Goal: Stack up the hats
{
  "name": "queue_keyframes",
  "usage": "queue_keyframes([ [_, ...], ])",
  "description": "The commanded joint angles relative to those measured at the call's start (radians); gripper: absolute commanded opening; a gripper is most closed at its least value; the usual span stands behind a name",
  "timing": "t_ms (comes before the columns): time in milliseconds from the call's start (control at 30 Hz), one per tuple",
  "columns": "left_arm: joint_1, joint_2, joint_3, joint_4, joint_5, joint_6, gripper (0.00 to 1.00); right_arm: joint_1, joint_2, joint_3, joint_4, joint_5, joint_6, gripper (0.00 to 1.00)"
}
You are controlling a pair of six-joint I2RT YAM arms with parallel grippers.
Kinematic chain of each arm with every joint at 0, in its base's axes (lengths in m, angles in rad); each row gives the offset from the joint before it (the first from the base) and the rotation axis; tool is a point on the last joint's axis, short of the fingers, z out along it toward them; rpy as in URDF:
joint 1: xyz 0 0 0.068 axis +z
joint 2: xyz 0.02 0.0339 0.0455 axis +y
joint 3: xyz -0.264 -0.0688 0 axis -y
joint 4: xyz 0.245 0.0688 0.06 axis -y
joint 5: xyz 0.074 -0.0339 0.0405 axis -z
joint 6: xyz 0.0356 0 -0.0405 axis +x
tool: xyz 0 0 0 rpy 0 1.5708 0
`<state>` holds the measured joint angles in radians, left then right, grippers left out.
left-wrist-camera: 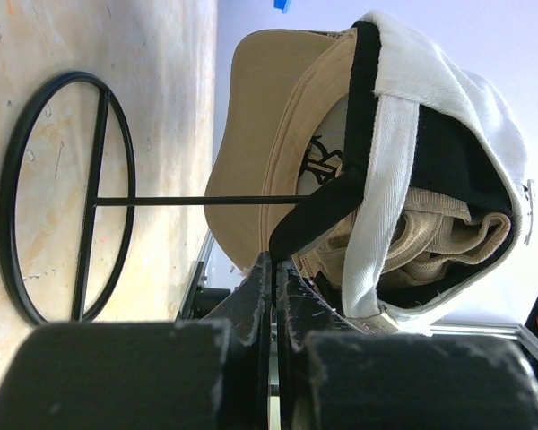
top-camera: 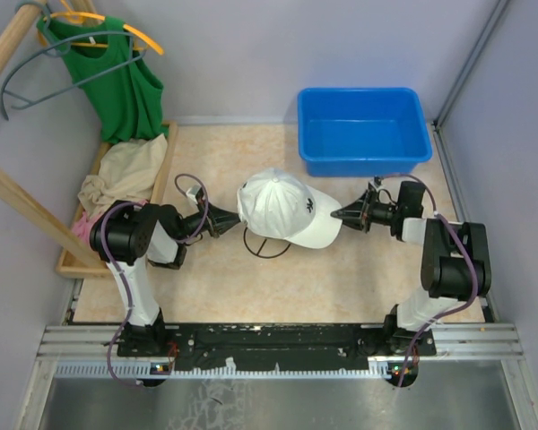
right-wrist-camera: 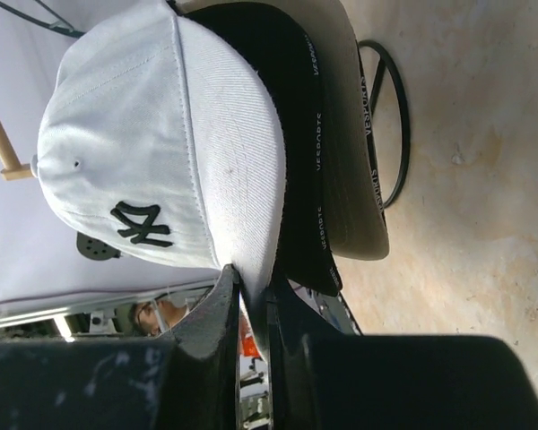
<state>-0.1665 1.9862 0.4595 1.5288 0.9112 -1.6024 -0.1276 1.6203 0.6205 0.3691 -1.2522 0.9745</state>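
Note:
The hats sit nested on a dark wire stand [top-camera: 267, 246] at mid-table, with the white hat [top-camera: 287, 210] on top. From the left wrist the layers show from behind: white hat [left-wrist-camera: 448, 98], black hat [left-wrist-camera: 363, 90], tan hat [left-wrist-camera: 260, 134]. My left gripper [left-wrist-camera: 281, 260] is shut at the stack's back, with the black hat's edge pinched between its fingers. On the other side, my right gripper [right-wrist-camera: 251, 287] is closed on the white hat's brim [right-wrist-camera: 242, 179], a thin gap showing beside one finger. Under it lie the black brim [right-wrist-camera: 296, 134] and the tan brim [right-wrist-camera: 345, 134].
A blue bin [top-camera: 363, 130] stands at the back right. At the left, a beige cloth [top-camera: 125, 175] lies in a wooden tray [top-camera: 166, 170], and a green top [top-camera: 117, 81] hangs on a hanger above it. The stand's base ring [left-wrist-camera: 18, 197] rests on the table.

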Motion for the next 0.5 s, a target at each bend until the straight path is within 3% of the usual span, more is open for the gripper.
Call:
queue_keyframes([
  [0, 0.016, 0.012, -0.027, 0.009, 0.009, 0.060, 0.00, -0.013, -0.003, 0.049, -0.201, 0.245, -0.162, 0.11],
  [67, 0.016, 0.012, -0.030, 0.012, 0.010, 0.061, 0.00, -0.001, -0.006, 0.056, -0.191, 0.258, -0.155, 0.12],
  [200, 0.016, 0.011, -0.039, 0.020, 0.011, 0.059, 0.00, 0.006, -0.029, 0.054, -0.153, 0.280, -0.122, 0.42],
  [467, 0.016, 0.010, -0.051, 0.017, 0.014, 0.063, 0.00, 0.006, -0.078, 0.096, -0.247, 0.303, -0.172, 0.61],
])
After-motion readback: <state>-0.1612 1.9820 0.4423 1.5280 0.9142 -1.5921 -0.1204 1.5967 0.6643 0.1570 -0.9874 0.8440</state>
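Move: My right hand still pinches the white hat's brim. The white hat's middle lies about 12 cm to its left and 2 cm farther out, some 2 cm higher, with the black hat close beneath it. The hat stand's base is roughly 15 cm left, 4 cm back and 12 cm down; the blue box is about 19 cm ahead and 6 cm right. From my left hand the white hat is some 10 cm right and 2 cm ahead. I open my right fingers to a bit over half and let go of the white hat's brim. As they part, I lower the hand about 3 cm and ease it forward 2 cm and slightly right, away from the hat, tipping the fingers down some 10 degrees and swinging them a little clockwise. My left hand stays put, still pinching the black strap at the back of the stack. ##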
